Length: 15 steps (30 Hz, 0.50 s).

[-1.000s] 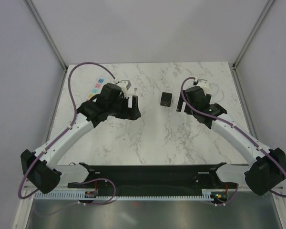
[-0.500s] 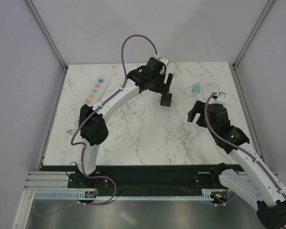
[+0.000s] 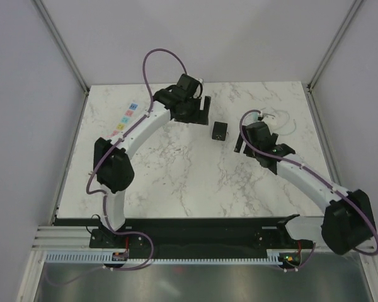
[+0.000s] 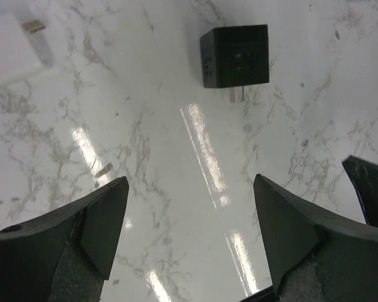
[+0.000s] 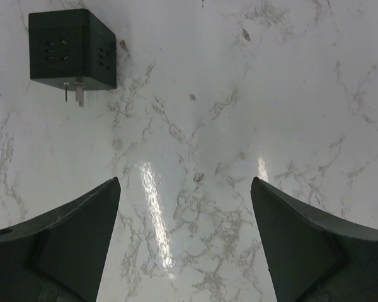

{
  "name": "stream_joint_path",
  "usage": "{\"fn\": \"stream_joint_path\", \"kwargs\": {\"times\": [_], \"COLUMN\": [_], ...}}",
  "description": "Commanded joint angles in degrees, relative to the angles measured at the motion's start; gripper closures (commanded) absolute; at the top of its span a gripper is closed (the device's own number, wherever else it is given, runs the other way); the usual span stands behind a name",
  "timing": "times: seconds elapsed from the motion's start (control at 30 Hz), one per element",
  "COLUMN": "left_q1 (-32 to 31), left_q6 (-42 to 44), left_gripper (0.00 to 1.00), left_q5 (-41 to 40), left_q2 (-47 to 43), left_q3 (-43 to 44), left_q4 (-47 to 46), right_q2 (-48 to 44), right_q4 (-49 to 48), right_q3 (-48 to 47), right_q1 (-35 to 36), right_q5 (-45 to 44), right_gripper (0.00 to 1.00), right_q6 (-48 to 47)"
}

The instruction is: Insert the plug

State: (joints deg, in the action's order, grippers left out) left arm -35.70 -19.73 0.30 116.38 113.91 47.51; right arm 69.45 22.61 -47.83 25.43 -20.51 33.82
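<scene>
A black cube adapter point(image 3: 220, 131) lies on its side on the marble table, two metal prongs pointing toward the near edge. My left gripper point(image 3: 201, 112) is open and empty, just far-left of the cube. In the left wrist view the cube point(image 4: 235, 56) is ahead of the open left gripper point(image 4: 190, 184). My right gripper point(image 3: 241, 141) is open and empty, just right of the cube. In the right wrist view the cube point(image 5: 69, 49) is ahead and to the left of the open right gripper point(image 5: 186, 184). A white cable point(image 3: 283, 123) lies behind the right arm; its plug end is hidden.
A white strip with coloured labels point(image 3: 126, 119) lies at the table's left edge. A white flat object point(image 4: 12, 41) shows at the upper left of the left wrist view. A right gripper finger point(image 4: 368, 189) shows at that view's right edge.
The left gripper has drawn back from over the cube to its far-left side. The right gripper has moved in toward the cube's right side and now covers the teal plug seen earlier.
</scene>
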Motion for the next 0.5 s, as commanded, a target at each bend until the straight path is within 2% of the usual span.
{"fn": "stream_joint_path", "kwargs": {"times": [0.0,0.23,0.33,0.47], "left_q1": [2.48,11.25,14.95,16.81], "left_q6": [-3.83,-5.06,-4.62,-3.57], "left_gripper": [0.12,0.12,0.12,0.12], "left_q5": [3.13,8.57,11.21,12.45], "left_q2": [-11.67,-25.40,-29.70,-32.09], "left_q3": [-6.57,-25.10,-29.17,-31.29], "left_q4": [-0.13,-3.02,-4.09,-4.18], "right_q2": [7.52,29.03,35.83,41.72], "right_q4": [-7.40,-15.49,-15.23,-15.84], "right_q3": [-7.43,-19.02,-24.22,-29.15], "right_q1": [2.51,8.23,9.02,10.25], "right_q5": [-6.36,-12.26,-14.63,-18.41], "right_gripper": [0.07,0.07,0.07,0.06], "right_q6": [0.10,-5.17,-6.66,-9.82]}}
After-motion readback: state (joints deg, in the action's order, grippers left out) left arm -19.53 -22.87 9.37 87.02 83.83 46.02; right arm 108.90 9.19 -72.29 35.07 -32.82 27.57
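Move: The black cube plug lies about 16 cm ahead of my right hand, 12 cm to its left and some 8 cm below. The white block is about 20 cm to the left of the plug and 4 cm farther out; the teal connector is roughly 17 cm to the right of the plug and 7 cm farther out. From my left hand the plug lies around 9 cm ahead, 11 cm to the right and 14 cm below. With fingers already wide open, I reach my right hand forward about 12 cm and left about 10 towards the black plug, sinking mostly late on and rolling its left side down some 15 degrees, so the plug comes in line with the finger gap. My empty left hand swings about 14 cm left and somewhat back, away from the plug, turning counter-clockwise. ##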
